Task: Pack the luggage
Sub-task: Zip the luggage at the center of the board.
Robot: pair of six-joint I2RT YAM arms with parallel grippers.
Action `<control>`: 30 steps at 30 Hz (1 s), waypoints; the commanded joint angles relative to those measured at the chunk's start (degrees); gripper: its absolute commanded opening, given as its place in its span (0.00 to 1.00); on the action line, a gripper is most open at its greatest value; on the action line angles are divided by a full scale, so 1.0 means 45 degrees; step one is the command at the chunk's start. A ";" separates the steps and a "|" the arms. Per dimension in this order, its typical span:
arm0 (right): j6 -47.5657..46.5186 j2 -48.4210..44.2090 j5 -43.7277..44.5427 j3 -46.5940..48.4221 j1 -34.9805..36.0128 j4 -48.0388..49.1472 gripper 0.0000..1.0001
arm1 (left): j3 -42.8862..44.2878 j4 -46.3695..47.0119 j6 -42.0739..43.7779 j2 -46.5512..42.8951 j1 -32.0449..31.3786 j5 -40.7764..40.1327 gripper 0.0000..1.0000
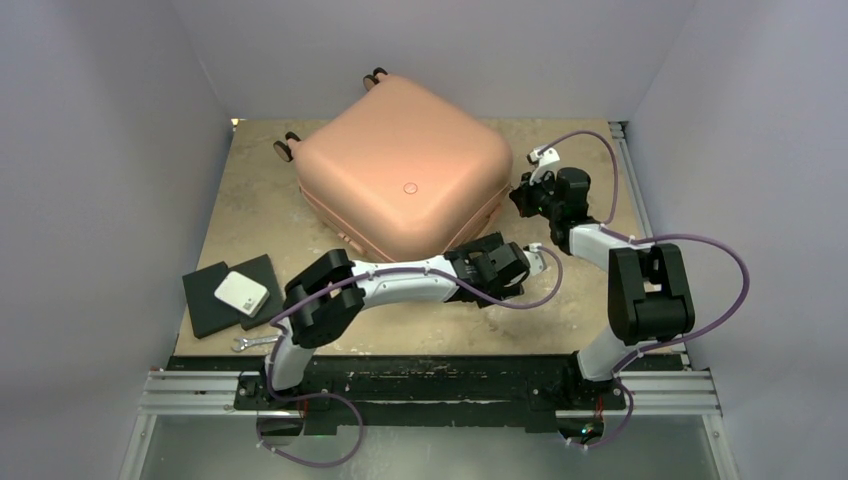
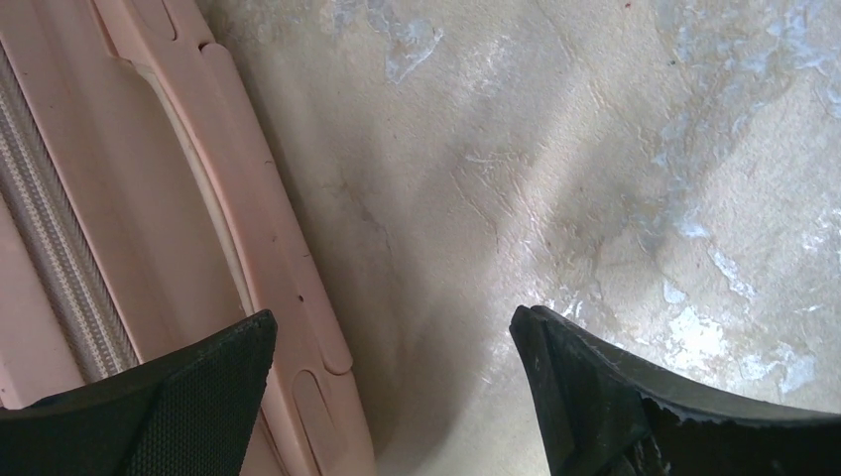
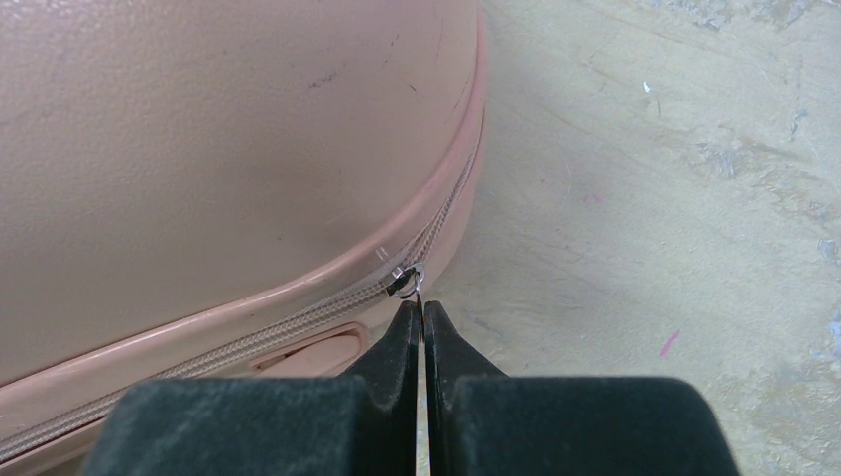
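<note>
The salmon-pink luggage [image 1: 405, 165] lies shut and flat at the back of the table, wheels toward the far left. My right gripper [image 1: 522, 193] is at its right edge. In the right wrist view this gripper [image 3: 423, 309] is shut on the small metal zipper pull [image 3: 418, 285], at the zipper line of the luggage [image 3: 218, 129]. My left gripper [image 1: 492, 266] hovers low by the near right corner. In the left wrist view this gripper [image 2: 392, 322] stands open with the luggage's side handle and bare table between its fingers, and the luggage's [image 2: 149, 198] rim runs along the left finger.
A flat black pad [image 1: 215, 300] with a white box [image 1: 241, 293] on it lies at the near left of the tan table [image 1: 580, 300]. A metal wrench [image 1: 255, 343] rests by the left arm's base. Grey walls close in both sides.
</note>
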 commanded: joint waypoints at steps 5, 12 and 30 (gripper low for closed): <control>0.0073 0.0187 0.0895 0.0446 -0.0670 0.0236 0.00 | 0.0682 0.0688 0.0082 0.0454 -0.0344 -0.2498 0.92; 0.0129 0.0110 0.0786 0.0377 -0.0743 0.0207 0.00 | 0.0965 0.1037 0.0596 0.1399 -0.0541 -0.4492 0.92; -0.0145 -0.0069 0.0405 0.0249 -0.0792 0.0226 0.00 | 0.1378 -0.0257 -0.0418 0.1819 0.1095 -0.1725 0.25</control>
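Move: The pink side handle lies about 6 cm ahead of the left gripper, 3 cm to its left and some 2 cm below. The zipper seam runs beside it, roughly 2 cm farther out and 3 cm farther left than the handle. The zipper pull, already in the shut right fingers, is some 13 cm ahead of the left gripper and 2 cm to its right. From the right gripper the handle lies about 6 cm back, 7 cm left and 5 cm below. Bring the left gripper about 4.5 cm forward onto the suitcase's side handle, easing a little left and dipping slightly midway, while the wrist tips its fingers up and turns counter-clockwise, some 15 degrees in all. Straddle the near part of the handle, then start closing the wide-open fingers around it to about half. Keep the right gripper still, pinching the zipper pull. ##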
